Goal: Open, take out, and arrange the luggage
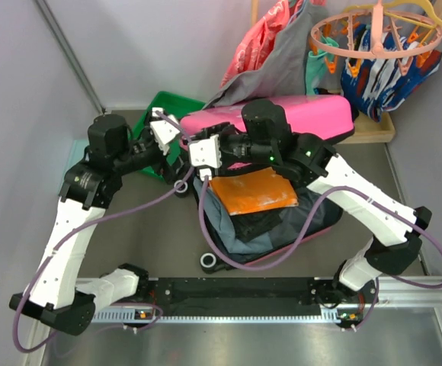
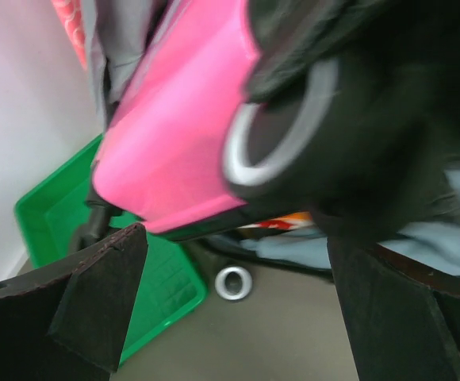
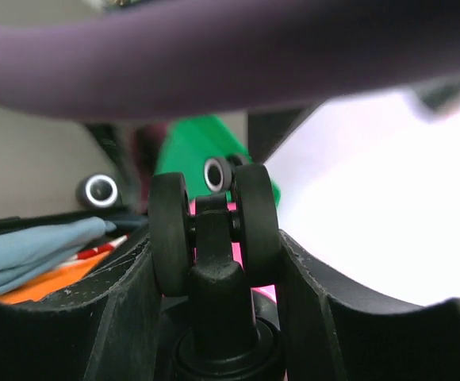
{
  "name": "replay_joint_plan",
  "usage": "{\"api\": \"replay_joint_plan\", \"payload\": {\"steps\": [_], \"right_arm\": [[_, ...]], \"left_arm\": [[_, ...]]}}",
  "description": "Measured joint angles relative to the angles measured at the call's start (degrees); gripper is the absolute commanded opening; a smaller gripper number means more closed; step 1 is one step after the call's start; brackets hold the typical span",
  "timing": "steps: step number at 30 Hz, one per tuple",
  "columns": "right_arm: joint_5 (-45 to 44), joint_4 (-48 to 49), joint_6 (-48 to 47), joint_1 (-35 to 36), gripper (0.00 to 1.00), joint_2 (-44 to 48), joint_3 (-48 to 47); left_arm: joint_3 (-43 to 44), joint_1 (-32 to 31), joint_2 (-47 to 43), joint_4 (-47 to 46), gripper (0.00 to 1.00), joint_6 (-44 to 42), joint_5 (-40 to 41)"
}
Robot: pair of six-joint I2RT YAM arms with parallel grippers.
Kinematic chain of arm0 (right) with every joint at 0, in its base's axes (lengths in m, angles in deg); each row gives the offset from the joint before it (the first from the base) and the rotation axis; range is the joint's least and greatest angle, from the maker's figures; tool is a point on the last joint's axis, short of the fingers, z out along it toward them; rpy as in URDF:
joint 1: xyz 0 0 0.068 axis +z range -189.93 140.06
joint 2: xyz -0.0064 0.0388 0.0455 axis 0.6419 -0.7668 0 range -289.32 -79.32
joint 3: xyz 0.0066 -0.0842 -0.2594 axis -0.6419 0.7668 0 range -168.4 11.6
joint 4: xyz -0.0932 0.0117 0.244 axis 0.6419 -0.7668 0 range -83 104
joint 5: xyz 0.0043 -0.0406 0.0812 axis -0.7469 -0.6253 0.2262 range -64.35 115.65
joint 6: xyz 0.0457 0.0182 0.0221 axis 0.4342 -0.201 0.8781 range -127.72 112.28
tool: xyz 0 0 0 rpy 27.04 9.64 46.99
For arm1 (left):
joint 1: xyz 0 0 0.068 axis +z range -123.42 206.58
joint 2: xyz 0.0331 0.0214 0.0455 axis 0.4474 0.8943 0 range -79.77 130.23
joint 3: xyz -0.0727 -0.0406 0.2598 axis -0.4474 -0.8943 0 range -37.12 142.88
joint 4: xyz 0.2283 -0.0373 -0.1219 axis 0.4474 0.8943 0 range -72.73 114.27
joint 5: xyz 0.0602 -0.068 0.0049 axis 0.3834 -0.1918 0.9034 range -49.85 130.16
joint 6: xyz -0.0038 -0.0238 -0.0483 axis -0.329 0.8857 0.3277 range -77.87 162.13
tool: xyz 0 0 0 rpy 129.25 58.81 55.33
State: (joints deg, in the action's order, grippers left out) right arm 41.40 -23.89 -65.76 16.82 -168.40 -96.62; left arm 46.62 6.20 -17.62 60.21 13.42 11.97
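The hot-pink luggage [image 1: 320,114] lies open, its lid [image 2: 174,135] raised at the back. The lower half [image 1: 267,229] holds an orange packet [image 1: 253,191] on dark and blue-grey clothes. My right gripper [image 3: 214,262] is shut on a black double caster wheel [image 3: 214,226] at the lid's corner, one finger [image 3: 127,302] pressing each side. My left gripper [image 2: 238,302] stands wide open just left of that corner with nothing between its fingers [image 2: 103,302]. A blurred black wheel with a grey ring [image 2: 285,127] fills the space close above it.
A green tray [image 1: 168,107] sits behind the left gripper, beside the lid. Two silver-ringed wheels [image 1: 209,261] [image 1: 181,185] rest on the table. Clothes [image 1: 267,38] and a coral peg hanger [image 1: 373,38] hang at the back, above a wooden board [image 1: 373,130].
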Motion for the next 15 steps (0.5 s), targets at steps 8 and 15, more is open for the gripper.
{"api": "replay_joint_plan", "payload": {"steps": [8,15], "right_arm": [[4.48,5.09,2.73,-0.94,0.0,-0.9,-0.2],[5.38,8.17,4.79,-1.51,0.0,-1.79,-0.2]], "left_arm": [[1.64,0.61,-4.94,3.37,0.99,-1.73,-5.73],[5.92,-0.07,-4.92,3.8,0.98,-13.81,-10.12]]}}
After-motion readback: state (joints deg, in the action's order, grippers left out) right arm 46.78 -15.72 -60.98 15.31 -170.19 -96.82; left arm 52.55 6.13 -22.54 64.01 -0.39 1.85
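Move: The suitcase lid's wheel is already held in the right hand's fingers, at its hand point. From the left hand that wheel lies roughly 5 cm above, 2 cm to the right and 1 cm back. Around it, from the left hand: the orange bag in the open case about 14 cm right, 2 cm back and 27 cm below; the green tray some 12 cm ahead, 9 cm left and 35 cm below. The lid's wheel stays pinched in the right hand, which eases it about 2 cm left and 2 cm up. The left hand, fingers wide open and empty, rises about 6 cm and backs off 5 cm, its wrist tipping the fingers up and turning clockwise, some 20 degrees in all, so that they face the wheel and the right gripper from close by. ##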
